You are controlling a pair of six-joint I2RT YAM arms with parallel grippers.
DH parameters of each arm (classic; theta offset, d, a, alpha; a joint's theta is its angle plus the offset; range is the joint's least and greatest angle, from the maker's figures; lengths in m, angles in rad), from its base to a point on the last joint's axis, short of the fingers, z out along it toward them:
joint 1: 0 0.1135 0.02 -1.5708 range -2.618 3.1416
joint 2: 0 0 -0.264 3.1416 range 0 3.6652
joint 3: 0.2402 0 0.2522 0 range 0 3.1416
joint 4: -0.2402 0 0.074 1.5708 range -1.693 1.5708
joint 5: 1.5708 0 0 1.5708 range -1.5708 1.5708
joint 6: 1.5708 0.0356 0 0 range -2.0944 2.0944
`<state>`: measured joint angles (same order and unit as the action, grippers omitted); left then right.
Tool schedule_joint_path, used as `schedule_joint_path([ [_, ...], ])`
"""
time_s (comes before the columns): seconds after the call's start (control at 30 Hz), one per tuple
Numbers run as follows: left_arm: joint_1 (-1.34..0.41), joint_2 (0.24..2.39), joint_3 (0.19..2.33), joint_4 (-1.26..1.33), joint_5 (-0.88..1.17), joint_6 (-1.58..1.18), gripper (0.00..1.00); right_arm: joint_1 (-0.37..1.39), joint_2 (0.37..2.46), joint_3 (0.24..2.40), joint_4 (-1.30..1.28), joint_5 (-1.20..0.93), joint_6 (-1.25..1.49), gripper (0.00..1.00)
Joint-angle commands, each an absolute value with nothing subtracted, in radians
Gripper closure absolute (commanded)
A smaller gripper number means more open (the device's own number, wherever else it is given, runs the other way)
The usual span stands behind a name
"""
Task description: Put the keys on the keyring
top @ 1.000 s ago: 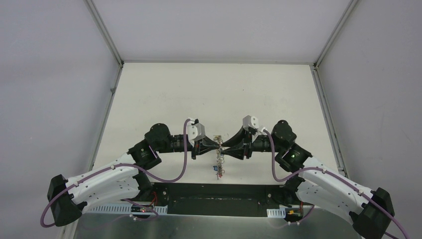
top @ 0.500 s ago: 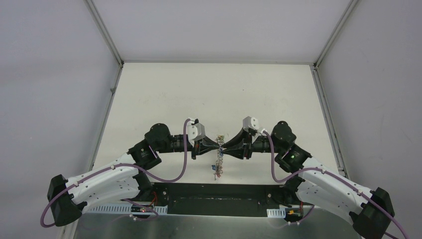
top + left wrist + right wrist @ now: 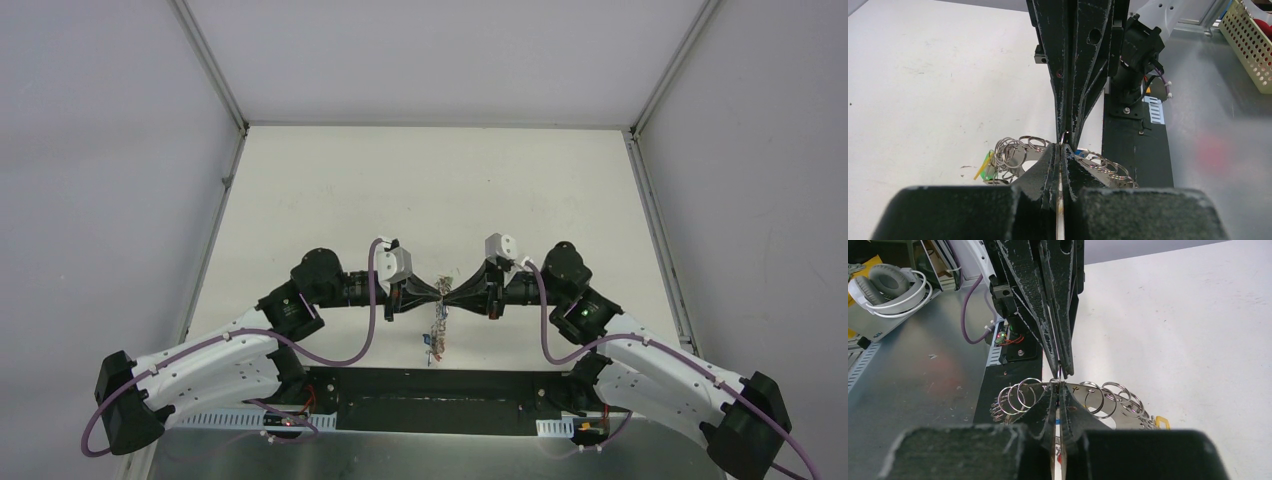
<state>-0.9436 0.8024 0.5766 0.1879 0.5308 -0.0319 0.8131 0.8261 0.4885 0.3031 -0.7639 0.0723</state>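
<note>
My left gripper (image 3: 438, 292) and right gripper (image 3: 448, 293) meet tip to tip above the table's near middle. Both are shut on the top of the keyring (image 3: 437, 322), a silvery band that hangs down between them. In the left wrist view the shut left gripper (image 3: 1062, 148) pinches the keyring (image 3: 1015, 151), which carries several small split rings. Green and yellow tags (image 3: 987, 165) of the keys hang at its left end. From the right wrist, the shut right gripper (image 3: 1058, 385) clamps the keyring (image 3: 1108, 399), with a yellow tag (image 3: 1161, 421) at its right end. The keys (image 3: 431, 346) dangle lowest.
A black base plate (image 3: 440, 400) and grey metal shelf (image 3: 400, 455) lie at the near edge, under the hanging keys. Headphones (image 3: 890, 282) sit off the table by the left arm's base. A perforated basket (image 3: 1248, 45) stands beyond the right arm's base. White walls enclose the table (image 3: 440, 190).
My right gripper has closed from partly open onto the keyring at the left gripper's tips. The hanging keys swung slightly left. The left gripper has stayed shut.
</note>
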Motion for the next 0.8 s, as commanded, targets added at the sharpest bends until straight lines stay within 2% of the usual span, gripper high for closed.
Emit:
schedule_joint_path([
  [0.0,-0.953,0.769,0.588,0.308,0.539,-0.038,1.0,0.813,0.816,0.527,0.325,-0.784,0.053,1.0],
  [0.17,-0.953,0.75,0.589,0.256,0.54,-0.025,0.99,0.813,0.793,0.587,0.116,-0.753,-0.049,1.0],
  [0.37,-0.953,0.723,0.639,0.027,0.542,0.052,0.68,0.813,0.792,0.708,-0.209,-0.697,-0.159,1.0],
  [0.47,-0.953,0.729,0.665,-0.086,0.557,0.095,0.64,0.813,0.812,0.765,-0.343,-0.694,-0.199,1.0],
  [0.53,-0.953,0.746,0.677,-0.122,0.577,0.112,0.56,0.813,0.841,0.83,-0.454,-0.689,-0.235,1.0],
  [0.77,-0.962,0.858,0.703,-0.078,0.612,0.124,0.57,0.812,0.967,1.019,-0.82,-0.628,-0.324,1.0],
])
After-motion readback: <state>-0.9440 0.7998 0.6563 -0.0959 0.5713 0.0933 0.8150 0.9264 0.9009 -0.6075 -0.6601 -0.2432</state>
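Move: Both grippers already meet fingertip to fingertip at the top rim of the keyring, which hangs with its middle some 6 cm below each hand, straight under them. Seen from either hand, the green tag is about 6 cm ahead and 7 cm lower at the keyring's far end, level sideways. A blue tag hangs about 5 cm back and 9 cm down, also level sideways. Open the left gripper to a bit under half, releasing the keyring's top rim; back it off about 1.5 cm to the left and slightly back, then let it sink some 2 cm with its tips dipping slightly. Keep the right fingers shut on the rim and carry the keyring off to the right and somewhat down, tipping those fingertips about 25 degrees downward. ##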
